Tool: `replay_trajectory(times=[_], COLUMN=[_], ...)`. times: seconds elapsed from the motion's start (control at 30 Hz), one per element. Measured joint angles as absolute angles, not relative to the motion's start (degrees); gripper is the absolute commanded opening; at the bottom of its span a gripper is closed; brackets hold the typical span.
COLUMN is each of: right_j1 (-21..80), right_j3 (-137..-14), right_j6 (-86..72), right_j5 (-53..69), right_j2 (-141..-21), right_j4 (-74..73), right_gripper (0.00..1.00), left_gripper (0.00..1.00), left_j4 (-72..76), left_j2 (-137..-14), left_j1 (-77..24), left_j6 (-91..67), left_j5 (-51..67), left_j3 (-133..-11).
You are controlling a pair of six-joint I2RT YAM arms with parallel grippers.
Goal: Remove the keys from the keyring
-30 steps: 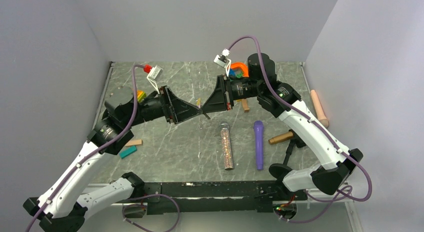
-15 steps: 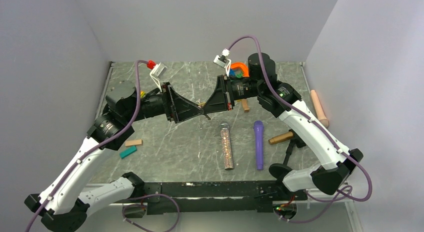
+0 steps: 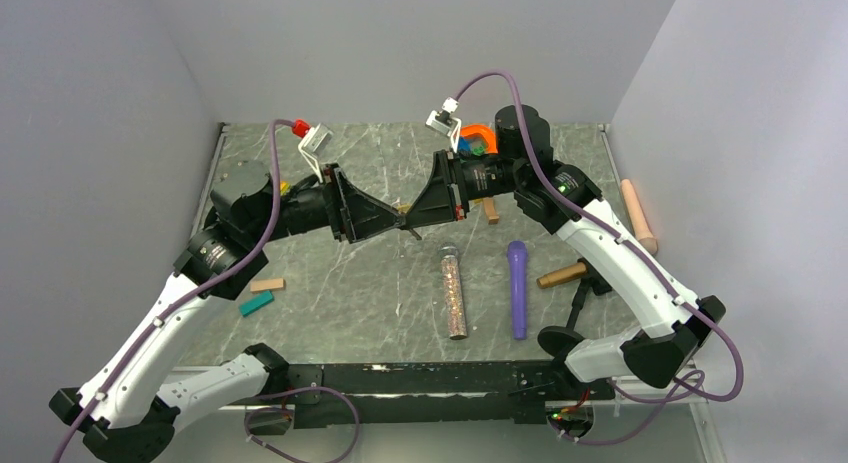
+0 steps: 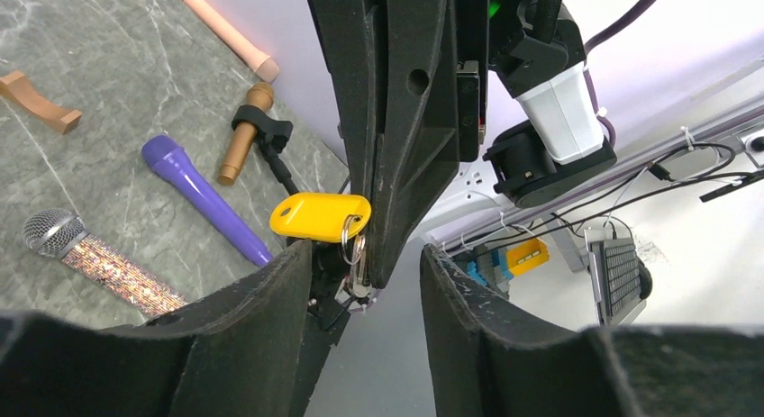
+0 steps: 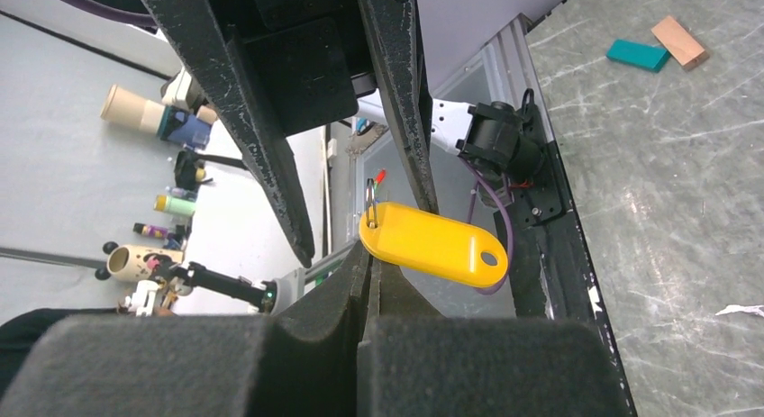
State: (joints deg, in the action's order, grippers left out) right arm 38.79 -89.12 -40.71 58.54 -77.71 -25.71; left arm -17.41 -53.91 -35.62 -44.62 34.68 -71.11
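A yellow oval key tag (image 4: 320,217) hangs on a metal split ring (image 4: 353,246), and a small silvery metal piece (image 4: 359,282) dangles under the ring. My right gripper (image 5: 369,255) is shut on the keyring, and the tag (image 5: 432,244) sticks out beside its tips. My left gripper (image 4: 365,255) is open, with its fingers (image 4: 252,327) either side of the right gripper's tip. The two grippers meet tip to tip above the table's middle, the left gripper (image 3: 397,215) facing the right gripper (image 3: 409,214). A yellowish speck (image 3: 401,208) shows between them.
On the table lie a glitter microphone (image 3: 455,291), a purple microphone (image 3: 517,288), a gold microphone in a black clip (image 3: 562,275), a pink peg (image 3: 640,215), a wooden block (image 3: 267,284), a teal block (image 3: 256,303) and an orange toy (image 3: 477,138).
My left gripper has stayed in place and its wrist has turned. The right arm has stayed still with the keyring.
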Motion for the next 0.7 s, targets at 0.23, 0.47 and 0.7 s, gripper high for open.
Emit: replay_trajectory(times=[0.23, 0.47, 0.7], right_j1=[38.8, 38.8, 38.8], right_j3=[-89.3, -89.4, -89.4], right_j6=[-40.7, -40.6, -40.5], right_j5=[58.9, 59.0, 59.1], right_j2=[-77.8, -77.9, -78.2], right_j4=[-25.9, -26.3, -26.9], right_gripper=[0.0, 0.0, 0.0], left_gripper=[0.38, 0.28, 0.21], left_j4=[-17.4, -17.0, -17.0], left_j2=[-53.9, -53.9, -53.8], left_j1=[-34.9, -34.8, -34.8], left_j6=[-44.6, -44.8, -44.9], left_j5=[34.6, 34.5, 34.5], left_j3=[-71.1, -70.6, -70.5])
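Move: The keyring is almost between my left fingertips, about 1 cm ahead of my left hand point and 1 cm to its right. Its yellow tag sits some 2 cm ahead and 2 cm lower, and the key sticks out roughly 2 cm back and 2 cm right. The glitter microphone lies far below on the table, about 10 cm right and level fore and aft. From my right hand, which already holds the keyring, the ring is 1 cm to the left. I narrow my left fingers around the ring and key at my right fingertips, from about half open to a quarter open, easing that hand only about half a centimetre forward without turning the wrist. My right hand stays where it is, fingers shut, and keeps its hold on the keyring. ##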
